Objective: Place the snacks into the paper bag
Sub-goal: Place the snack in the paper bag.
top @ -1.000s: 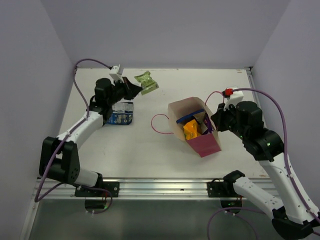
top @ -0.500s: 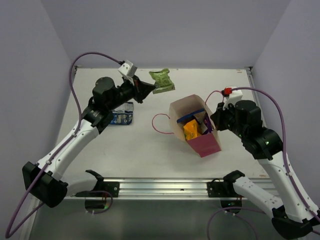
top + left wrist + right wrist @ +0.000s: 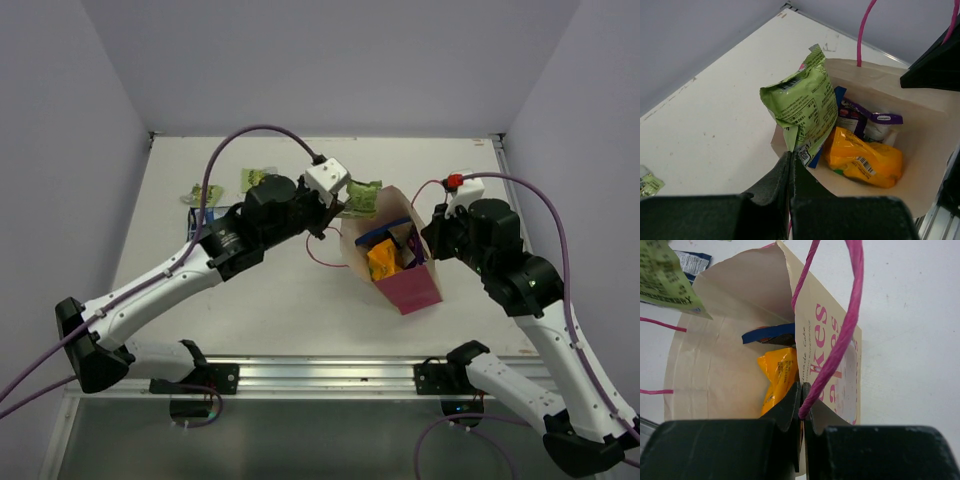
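Observation:
The paper bag [image 3: 412, 288] lies tilted with its mouth facing back-left. My right gripper [image 3: 802, 412] is shut on its right rim, holding the mouth wide. Inside are an orange packet [image 3: 865, 157], a purple one [image 3: 867, 120] and a dark blue one [image 3: 770, 333]. My left gripper [image 3: 791, 155] is shut on the bottom corner of a green packet [image 3: 802, 107], which hangs at the bag's mouth over its back-left rim. Two more small green packets [image 3: 207, 193] [image 3: 255, 178] lie on the table at the back left.
A dark blue packet [image 3: 692, 262] lies on the table to the left of the bag. The bag's second pink handle loop [image 3: 318, 258] trails onto the table on its left. The left arm [image 3: 180, 275] stretches diagonally across the table's left half. Walls enclose the back and sides.
My left arm has swung right from the back-left corner, carrying the green packet to the bag's mouth. The right arm and the bag have not moved.

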Controlling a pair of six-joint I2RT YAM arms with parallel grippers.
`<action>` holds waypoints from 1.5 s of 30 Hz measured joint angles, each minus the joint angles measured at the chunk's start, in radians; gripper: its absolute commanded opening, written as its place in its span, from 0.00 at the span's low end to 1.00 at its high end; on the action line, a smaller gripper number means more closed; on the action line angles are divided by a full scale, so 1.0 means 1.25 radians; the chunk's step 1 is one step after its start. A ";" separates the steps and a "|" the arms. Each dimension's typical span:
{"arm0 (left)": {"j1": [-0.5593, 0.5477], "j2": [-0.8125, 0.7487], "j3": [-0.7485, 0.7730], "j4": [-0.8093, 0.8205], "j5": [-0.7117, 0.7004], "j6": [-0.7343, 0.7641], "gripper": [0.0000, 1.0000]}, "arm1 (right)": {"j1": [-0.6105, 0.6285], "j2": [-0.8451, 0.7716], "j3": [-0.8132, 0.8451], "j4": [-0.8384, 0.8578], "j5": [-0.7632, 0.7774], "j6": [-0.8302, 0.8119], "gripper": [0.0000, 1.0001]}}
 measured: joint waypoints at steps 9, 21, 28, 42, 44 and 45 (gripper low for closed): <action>-0.125 0.134 0.095 -0.094 -0.237 0.097 0.00 | 0.000 0.005 0.002 0.001 0.005 0.000 0.03; -0.214 0.282 0.182 -0.108 -0.431 0.226 0.00 | 0.000 -0.002 0.001 -0.001 0.021 0.000 0.03; -0.218 0.378 0.222 -0.102 -0.491 0.270 0.00 | 0.000 -0.009 -0.002 -0.003 0.021 0.000 0.03; -0.218 0.461 0.238 -0.056 -0.501 0.287 0.04 | 0.000 -0.019 -0.015 0.003 0.021 0.000 0.03; -0.216 0.470 0.237 -0.045 -0.500 0.280 0.05 | 0.000 -0.020 -0.016 0.004 0.022 0.000 0.03; -0.212 0.473 0.233 -0.037 -0.493 0.278 0.06 | 0.000 -0.021 -0.018 0.004 0.022 0.000 0.03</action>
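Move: The left hand already pinches the green snack by its lower end, above the paper bag's near-left rim. The middle of the mouth is about 11 cm to its right, level with it in reach and some 8 cm lower. Inside, the blue packet lies 10 cm right, 1 cm farther out and 14 cm below; the orange packet 11 cm right, 3 cm back and 19 cm below. From the right hand, holding the rim, the mouth's middle is 8 cm left, 1 cm ahead and 4 cm lower. Still pinching the green snack by its end, the left hand carries it down into the bag: about 12 cm down and 9 cm to the right, with some 5 cm forward mostly in the second half. Meanwhile the wrist rolls about 40 degrees so the fingers tip steeply downward. The right hand stays put, keeping hold of the bag's right side. ##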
